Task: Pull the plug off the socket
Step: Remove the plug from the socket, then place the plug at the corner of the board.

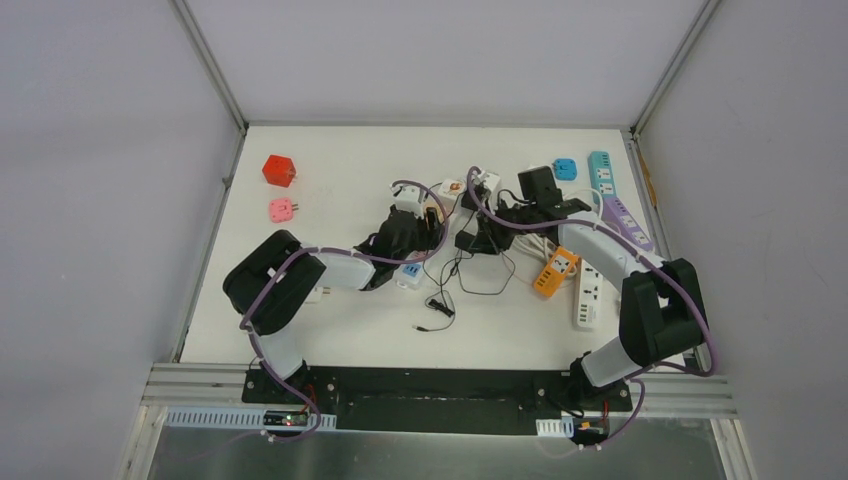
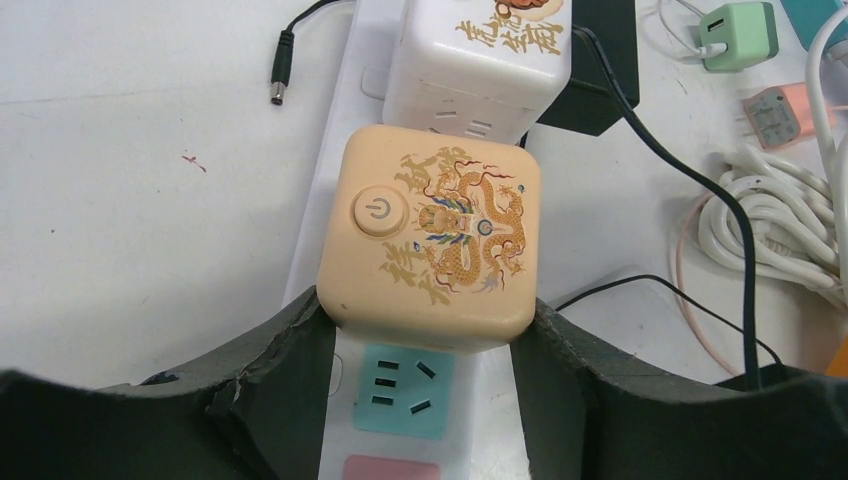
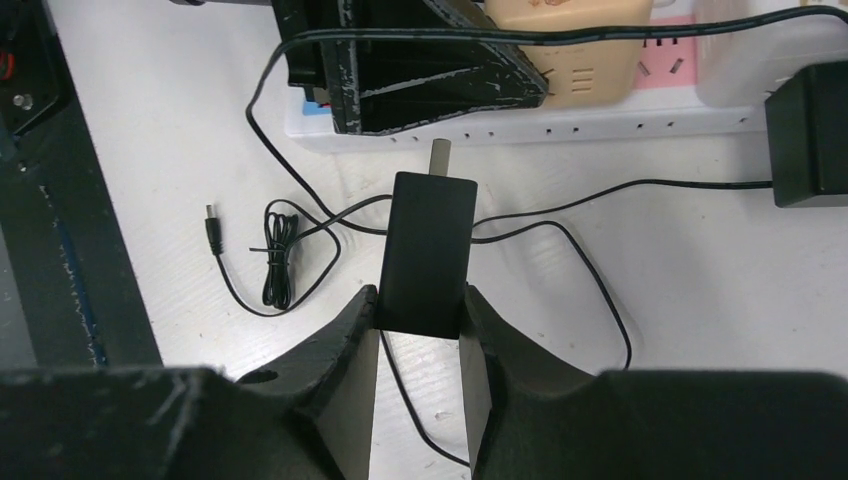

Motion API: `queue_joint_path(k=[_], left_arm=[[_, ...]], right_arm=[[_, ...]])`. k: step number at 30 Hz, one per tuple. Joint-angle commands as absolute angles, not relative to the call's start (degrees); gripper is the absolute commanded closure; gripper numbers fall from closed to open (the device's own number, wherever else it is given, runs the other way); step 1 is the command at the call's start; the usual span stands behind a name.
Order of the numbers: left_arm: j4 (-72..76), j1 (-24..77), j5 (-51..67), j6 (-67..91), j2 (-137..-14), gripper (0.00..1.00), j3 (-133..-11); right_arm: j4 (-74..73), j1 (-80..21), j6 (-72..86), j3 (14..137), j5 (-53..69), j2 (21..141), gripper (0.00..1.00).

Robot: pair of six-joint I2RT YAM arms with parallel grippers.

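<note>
In the right wrist view my right gripper (image 3: 420, 305) is shut on a black plug (image 3: 428, 250). Its metal prong (image 3: 440, 153) is bare and points at the white socket strip (image 3: 600, 125), a short gap away. The plug's thin black cable (image 3: 560, 190) trails over the table. My left gripper (image 2: 428, 305) is shut on the near corners of a beige dragon-printed cube adapter (image 2: 435, 235) that sits on the same strip (image 2: 325, 200). A free blue socket (image 2: 402, 388) lies between the left fingers. A white cube adapter (image 2: 480, 60) sits just beyond the beige one.
A second black adapter (image 3: 810, 150) lies beside the strip's right end. A loose barrel-tip cable (image 1: 437, 305) lies in front. Orange (image 1: 555, 270), white (image 1: 587, 290) and purple (image 1: 628, 222) strips crowd the right side. Red (image 1: 278, 170) and pink (image 1: 281, 209) cubes sit far left.
</note>
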State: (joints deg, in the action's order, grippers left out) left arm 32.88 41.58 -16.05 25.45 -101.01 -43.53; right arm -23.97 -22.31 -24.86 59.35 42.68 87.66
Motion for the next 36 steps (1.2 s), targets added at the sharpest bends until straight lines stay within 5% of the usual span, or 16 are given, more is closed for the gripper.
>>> queue_joint_path(k=[1, 11, 20, 36], left_arm=[[21.1, 40.3, -16.0, 26.1, -101.3, 0.86, -40.9], [20.8, 40.3, -13.5, 26.1, -98.8, 0.61, -39.9], [16.8, 40.3, -15.2, 25.8, -94.8, 0.26, -39.4], [8.5, 40.3, -18.6, 22.7, -84.2, 0.15, -37.6]], right_arm=[[-23.6, -21.6, -23.9, 59.9, 47.4, 86.1, 1.00], [-23.7, -17.8, -23.9, 59.9, 49.7, 83.4, 1.00], [-23.6, -15.5, -23.9, 59.4, 52.6, 80.4, 1.00], [-23.3, -14.0, -23.6, 59.1, 54.2, 78.2, 1.00]])
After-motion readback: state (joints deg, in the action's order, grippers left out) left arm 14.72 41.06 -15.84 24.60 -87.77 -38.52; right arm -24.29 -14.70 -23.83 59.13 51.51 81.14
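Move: The left fingers still close around the tan dragon cube, its middle only about 1 cm ahead of them; the white tiger cube stands some 7 cm ahead and 3 cm right of the hand, the strip's blue socket about 10 cm back and 5 cm left. From the right hand, which already holds the freed black plug, the dragon cube lies roughly 5 cm ahead, 9 cm left and 6 cm lower; the orange strip is some 7 cm back and 14 cm right, 10 cm down. Draw the left gripper back and left, slowly at first with the dragon cube still pinched, then open the fingers and slide free along the strip, about 6 cm in all at nearly level height, tipping the fingers slightly down. Keep the right grip shut on the black plug and lift it about 5 cm, easing 2 or 3 cm right, away from the cube. ##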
